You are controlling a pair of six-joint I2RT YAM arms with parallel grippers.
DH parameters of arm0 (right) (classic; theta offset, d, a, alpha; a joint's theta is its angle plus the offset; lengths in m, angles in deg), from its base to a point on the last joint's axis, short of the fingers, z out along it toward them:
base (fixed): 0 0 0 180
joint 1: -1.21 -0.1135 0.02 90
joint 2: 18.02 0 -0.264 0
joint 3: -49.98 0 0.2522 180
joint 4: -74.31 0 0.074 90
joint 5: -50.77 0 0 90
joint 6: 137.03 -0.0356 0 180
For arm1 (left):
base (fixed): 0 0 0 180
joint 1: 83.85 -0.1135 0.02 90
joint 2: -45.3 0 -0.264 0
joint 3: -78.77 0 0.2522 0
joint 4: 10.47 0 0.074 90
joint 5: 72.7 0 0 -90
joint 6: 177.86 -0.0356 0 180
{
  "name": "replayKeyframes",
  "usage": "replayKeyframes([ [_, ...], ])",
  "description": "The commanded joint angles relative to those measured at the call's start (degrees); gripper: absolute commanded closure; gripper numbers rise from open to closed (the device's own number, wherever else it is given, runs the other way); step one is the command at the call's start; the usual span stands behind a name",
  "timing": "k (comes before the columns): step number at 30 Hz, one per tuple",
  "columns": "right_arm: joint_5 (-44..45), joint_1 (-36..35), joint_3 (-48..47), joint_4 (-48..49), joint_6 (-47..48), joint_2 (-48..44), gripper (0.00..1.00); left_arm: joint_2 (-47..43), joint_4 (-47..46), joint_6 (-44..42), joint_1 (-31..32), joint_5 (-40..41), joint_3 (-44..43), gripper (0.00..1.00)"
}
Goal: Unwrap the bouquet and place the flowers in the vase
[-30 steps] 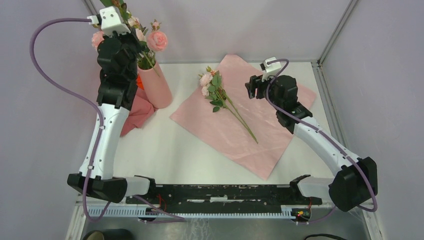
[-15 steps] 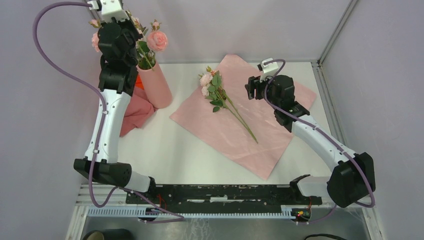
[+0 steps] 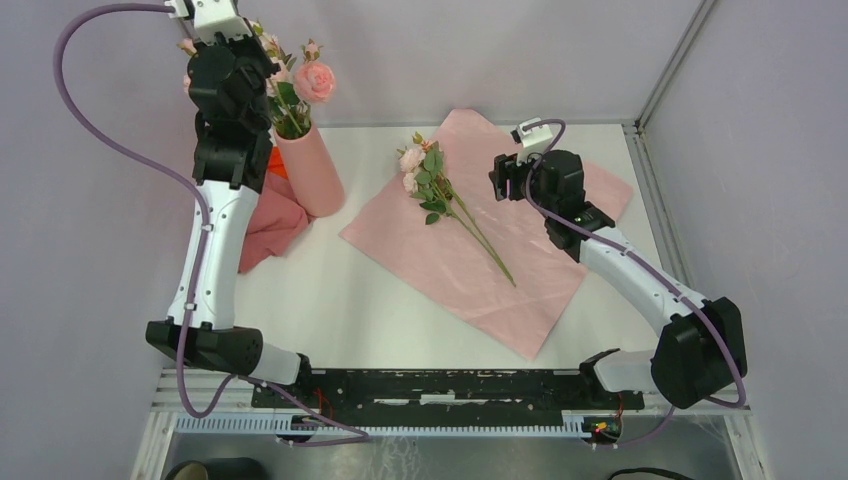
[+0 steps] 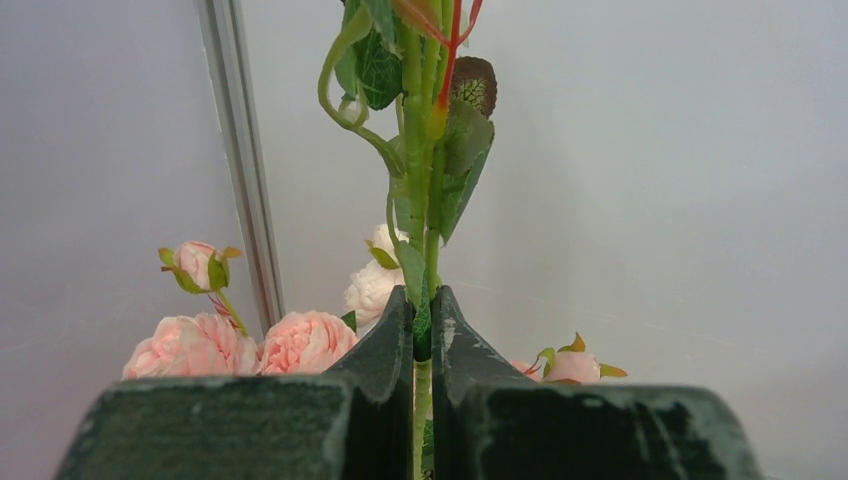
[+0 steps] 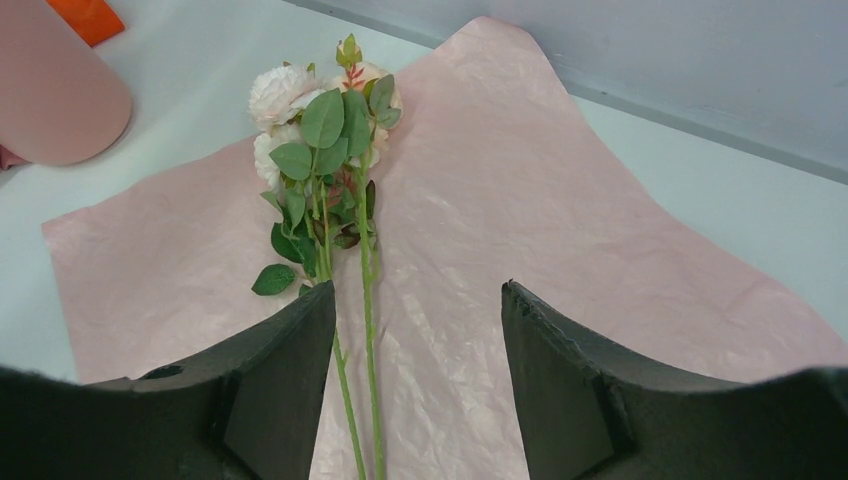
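The bouquet lies unwrapped: its pink sheet (image 3: 520, 250) is spread flat, with two leafy flowers (image 3: 428, 178) on it, stems toward the front. The pale-pink vase (image 3: 312, 172) stands at the back left with several pink roses (image 3: 313, 80) in it. High above its rim, my left gripper (image 3: 258, 72) is shut on a green stem (image 4: 415, 150), and rose heads (image 4: 300, 342) show behind the fingers. My right gripper (image 3: 500, 178) hovers open over the sheet (image 5: 600, 220). The lying flowers (image 5: 330, 130) are ahead of it and their stems (image 5: 368, 330) pass by its left finger (image 5: 285, 360).
A salmon-pink cloth (image 3: 275, 228) and an orange one (image 3: 281, 166) lie left of the vase. The vase's side (image 5: 55, 90) and the orange cloth (image 5: 88, 15) show at the right wrist view's top left. Walls close the back and both sides.
My left gripper has lifted higher and farther back with the stem still in it. The right gripper has barely shifted and stays open.
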Motion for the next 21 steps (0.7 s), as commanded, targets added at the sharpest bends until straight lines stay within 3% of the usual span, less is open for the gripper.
replayKeyframes([
  [1,0.6,-0.1,-1.3,1.0,0.5,0.1,0.32,-0.6,-3.4,-1.0,-0.4,0.9,2.7,0.98],
  [21,0.1,-0.1,-1.8,0.5,0.8,2.1,0.33,0.1,-10.1,7.0,-0.9,-2.0,20.5,0.98],
])
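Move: The held peach flower's target, the vase mouth, is roughly 28 cm below the left hand, some 6 cm ahead and 2 cm to its right. Blooms already in the vase spread about 12 cm below the hand and 7 cm ahead; the orange cloth lies about 12 cm ahead, 15 cm left, down on the table. From the right hand, the vase mouth is about 40 cm left, 9 cm ahead and 2 cm higher. The peach flower, still pinched upright by its stem, is lowered towards the vase mouth and in among the blooms standing there. The left hand sinks about 13 cm while easing some 4 cm forward, gathering way as it goes, and its fingers tip down by roughly 10 degrees, staying shut on the stem. ##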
